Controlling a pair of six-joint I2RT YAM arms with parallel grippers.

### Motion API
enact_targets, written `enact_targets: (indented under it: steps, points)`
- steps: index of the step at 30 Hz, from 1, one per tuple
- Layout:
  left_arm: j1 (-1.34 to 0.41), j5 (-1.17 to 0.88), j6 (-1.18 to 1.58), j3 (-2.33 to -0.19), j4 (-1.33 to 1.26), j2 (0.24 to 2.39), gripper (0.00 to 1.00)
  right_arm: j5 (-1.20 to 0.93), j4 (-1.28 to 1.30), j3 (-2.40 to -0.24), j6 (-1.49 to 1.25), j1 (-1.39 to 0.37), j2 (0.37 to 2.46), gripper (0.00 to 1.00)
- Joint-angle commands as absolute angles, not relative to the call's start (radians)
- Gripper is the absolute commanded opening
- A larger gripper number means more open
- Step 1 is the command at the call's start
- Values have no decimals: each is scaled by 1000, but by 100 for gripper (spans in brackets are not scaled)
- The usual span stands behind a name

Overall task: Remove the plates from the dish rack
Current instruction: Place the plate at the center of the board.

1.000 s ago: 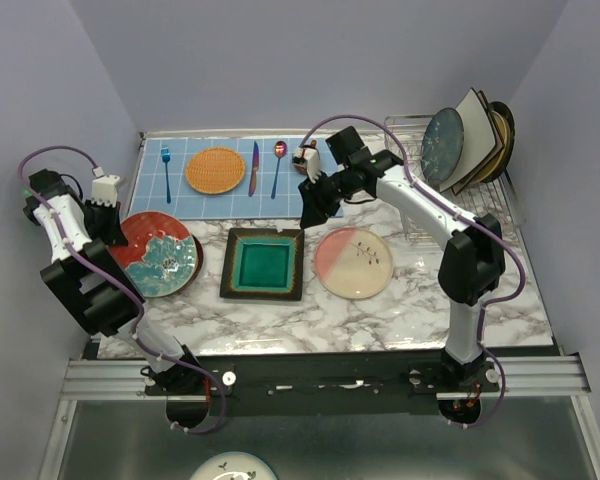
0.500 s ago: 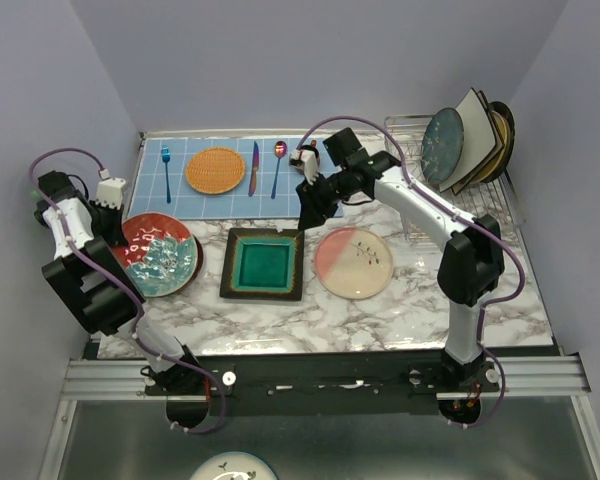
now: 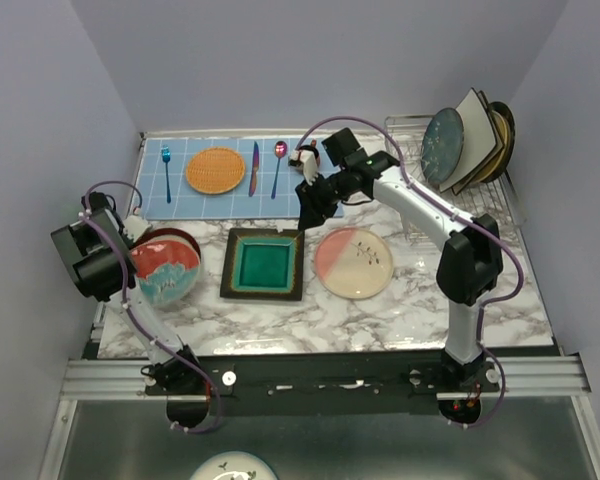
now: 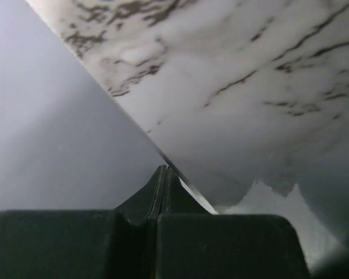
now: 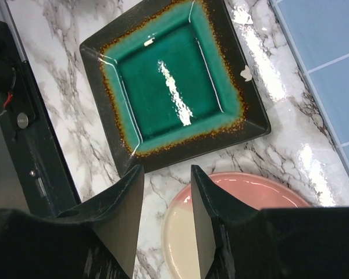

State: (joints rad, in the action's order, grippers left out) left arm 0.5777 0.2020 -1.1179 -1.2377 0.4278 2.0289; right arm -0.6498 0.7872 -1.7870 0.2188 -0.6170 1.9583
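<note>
Three plates lie flat on the marble: a red and teal round one (image 3: pixel 168 272) at the left, a square teal one (image 3: pixel 265 263) (image 5: pixel 174 81) in the middle, and a pink and cream round one (image 3: pixel 353 262) (image 5: pixel 244 197) to its right. The dish rack (image 3: pixel 412 128) at the back right holds a dark grey-blue round plate (image 3: pixel 442 145), a cream square plate (image 3: pixel 475 130) and darker ones behind. My right gripper (image 3: pixel 315 208) (image 5: pixel 167 171) hangs open and empty over the gap between the square and pink plates. My left gripper (image 4: pixel 163 177) is shut on nothing, by the table's left edge.
A blue placemat (image 3: pixel 180 195) at the back left carries an orange woven mat (image 3: pixel 219 169), a fork (image 3: pixel 166 170), a knife (image 3: pixel 254 168) and a spoon (image 3: pixel 278 165). Walls close in on the left, back and right. The left arm (image 3: pixel 92 258) is folded beside the red and teal plate.
The left arm has swung back and folded down toward the near left, partly covering the red and teal plate. The right arm has hardly moved.
</note>
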Motion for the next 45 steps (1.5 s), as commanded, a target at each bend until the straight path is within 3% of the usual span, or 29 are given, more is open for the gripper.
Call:
enact_targets:
  steps: [1,7,12,15,19,20,23,24,26,30,32,33,34,35,36,40,45]
  points:
    - [612,355,-1212,-1193,350,2020,0,-624,807,-1816,239,-630,1986,46]
    - [612,334,-1190,-1201,393,1980,0,-629,787,-1789,239,-630,1997,46]
    - [617,200,-1076,-1353,581,1945,0,-624,801,-1818,247,-632,2016,45]
    - [620,91,-985,-1466,697,1925,0,-543,784,-1821,235,-630,1987,47]
    - [620,-56,-891,-1534,758,1858,0,-260,729,-1804,230,-630,1953,49]
    - [620,-95,-867,-1569,765,1847,0,-203,715,-1815,233,-630,1950,56]
    - [604,-225,-783,-1678,833,1827,12,-19,692,-1848,244,-630,1944,61]
    - [597,-257,-761,-1706,871,1827,27,33,680,-1856,245,-630,1944,61]
    - [575,-342,-694,-1773,902,1827,30,136,638,-1859,248,-621,1937,62]
    - [490,-391,-598,-1776,870,1767,52,328,574,-1839,288,-598,1921,65]
    - [466,-411,-540,-1752,835,1734,60,423,548,-1832,301,-574,1905,75]
    - [454,-437,-525,-1746,810,1706,69,437,549,-1832,307,-563,1898,78]
    - [434,-454,-500,-1741,799,1694,76,461,552,-1830,307,-552,1891,92]
    - [425,-466,-448,-1727,783,1683,92,477,543,-1822,304,-532,1870,100]
    - [416,-500,-425,-1720,753,1660,99,483,537,-1812,301,-520,1855,100]
    - [384,-554,-255,-1596,545,1568,99,477,476,-1708,262,-471,1763,100]
    - [370,-597,-45,-1153,40,1341,99,466,284,-1435,242,-442,1605,100]
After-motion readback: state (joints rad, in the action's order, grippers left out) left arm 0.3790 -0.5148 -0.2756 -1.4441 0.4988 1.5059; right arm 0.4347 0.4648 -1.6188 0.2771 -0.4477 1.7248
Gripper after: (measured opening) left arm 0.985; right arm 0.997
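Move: The right hand, empty and half open, has the teal plate standing in the rack some 40 cm to its right, 22 cm ahead and 6 cm lower; the white plate leans about 8 cm farther right. The pink-and-cream plate lies 16 cm to its right, 11 cm back, 17 cm lower. The left hand, shut and down at the board's left edge, has the red-and-blue plate about 14 cm right and 11 cm back, near its own height. The right hand heads for the rack's teal plate, swinging about 22 cm right and 15 cm forward; it dips slightly before rising 8 cm net, while the wrist turns clockwise and the jaws open fully. Starting from rest, the left hand climbs nearly 30 cm away from the red-and-blue plate, first forward and then right above the mat, tipping its fingers up from pointing down towards forward and spreading them wide. ##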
